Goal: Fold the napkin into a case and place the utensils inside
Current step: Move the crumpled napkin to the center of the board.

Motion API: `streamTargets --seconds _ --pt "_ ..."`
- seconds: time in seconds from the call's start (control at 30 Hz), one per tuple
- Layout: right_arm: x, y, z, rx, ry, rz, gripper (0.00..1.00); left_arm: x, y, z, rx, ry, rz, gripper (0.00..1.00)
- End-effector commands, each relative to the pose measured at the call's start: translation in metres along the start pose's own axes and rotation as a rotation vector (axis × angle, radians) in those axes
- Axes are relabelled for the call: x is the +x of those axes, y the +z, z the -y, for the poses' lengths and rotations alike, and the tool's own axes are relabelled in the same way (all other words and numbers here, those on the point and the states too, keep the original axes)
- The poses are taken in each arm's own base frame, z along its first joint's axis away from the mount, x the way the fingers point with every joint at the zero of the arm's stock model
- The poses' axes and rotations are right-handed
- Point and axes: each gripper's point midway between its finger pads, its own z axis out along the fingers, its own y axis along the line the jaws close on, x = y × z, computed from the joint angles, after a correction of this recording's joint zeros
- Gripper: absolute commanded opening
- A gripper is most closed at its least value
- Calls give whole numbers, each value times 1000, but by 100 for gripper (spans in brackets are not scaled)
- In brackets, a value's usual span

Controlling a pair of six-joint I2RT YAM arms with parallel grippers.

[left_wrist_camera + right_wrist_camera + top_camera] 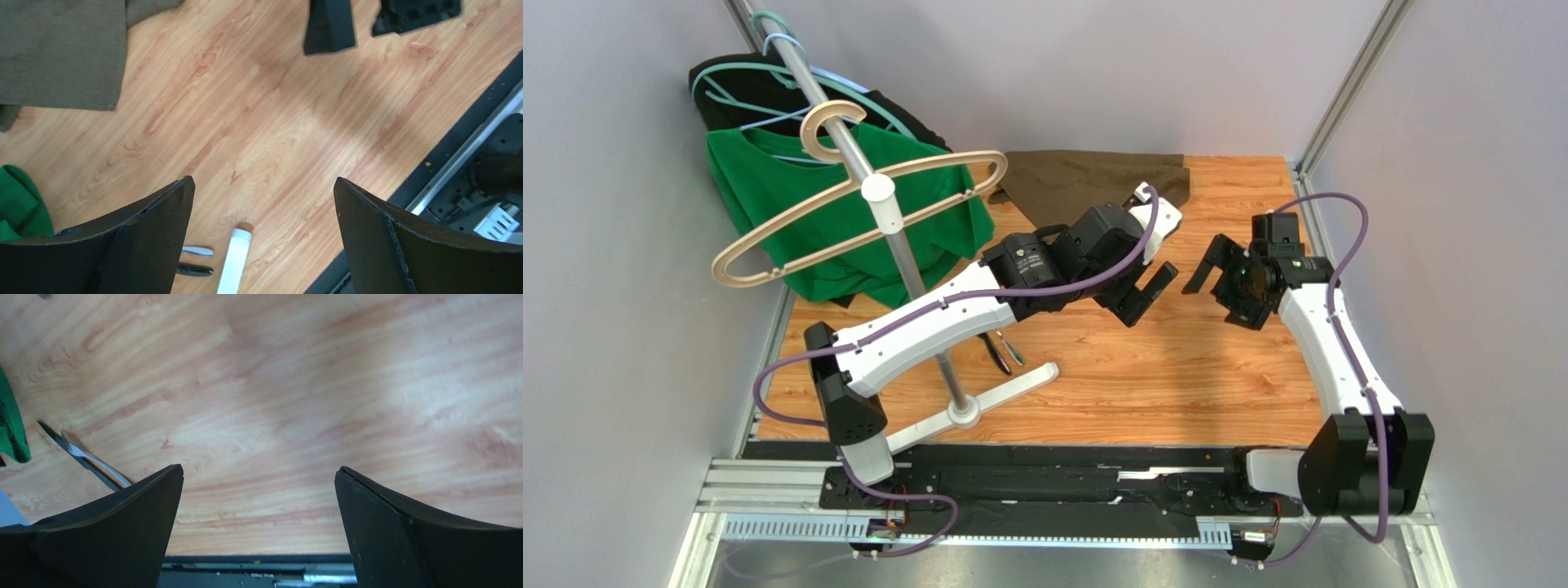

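Observation:
The olive-brown napkin (1090, 179) lies loosely spread at the back of the wooden table, and its corner shows in the left wrist view (61, 55). The utensils (999, 353) lie near the rack's foot, partly under my left arm. Two of their ends show in the left wrist view (195, 252), and a fork with a darker piece shows in the right wrist view (86, 456). My left gripper (1146, 294) (263, 182) hovers open over bare wood in front of the napkin. My right gripper (1216, 284) (258, 471) faces it, open and holding nothing.
A clothes rack pole (891, 233) with a white foot (1004, 388) (236, 260) stands at the left. It carries a wooden hanger (854, 208) and a green shirt (830, 227) (18, 205) (12, 425) over a black garment (725, 92). A metal rail (1014, 484) runs along the near edge.

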Motion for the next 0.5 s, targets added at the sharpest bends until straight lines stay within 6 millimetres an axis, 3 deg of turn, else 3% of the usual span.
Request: streamTargets --seconds 0.0,0.13,0.2,0.3,0.47 --pt "-77 14 -63 -242 -15 225 99 -11 -33 -10 44 -96 40 92" --pt "-124 40 -104 -387 -61 357 99 -4 -43 -22 20 -120 32 89" --pt "-146 70 -114 -387 -71 353 99 -3 -44 -26 -9 -139 31 86" --pt "-164 111 -131 -398 -96 311 95 6 -39 -37 -83 -189 -1 82" --pt "-183 156 -151 -394 -159 311 93 33 -22 -50 -134 -220 -130 67"
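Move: From the right hand, the crumpled napkin's middle lies roughly 37 cm ahead, 18 cm to the left and 14 cm below; its near right-hand flap is closer. Some 34 cm to the right hand's left and about 4 cm back, on the board, lie the fork and knife together. From the left hand, the napkin is about 40 cm ahead, 3 cm left and 29 cm down. Fast forward goes the right hand, about 24 cm low over the bare board towards the napkin's near right-hand flap, sinking slightly and drifting left; its wrist tips up some 20 degrees so the wide-open fingers reach outward. The left hand clears about 5 cm to its left, turning slightly counter-clockwise as its empty fingers narrow. ##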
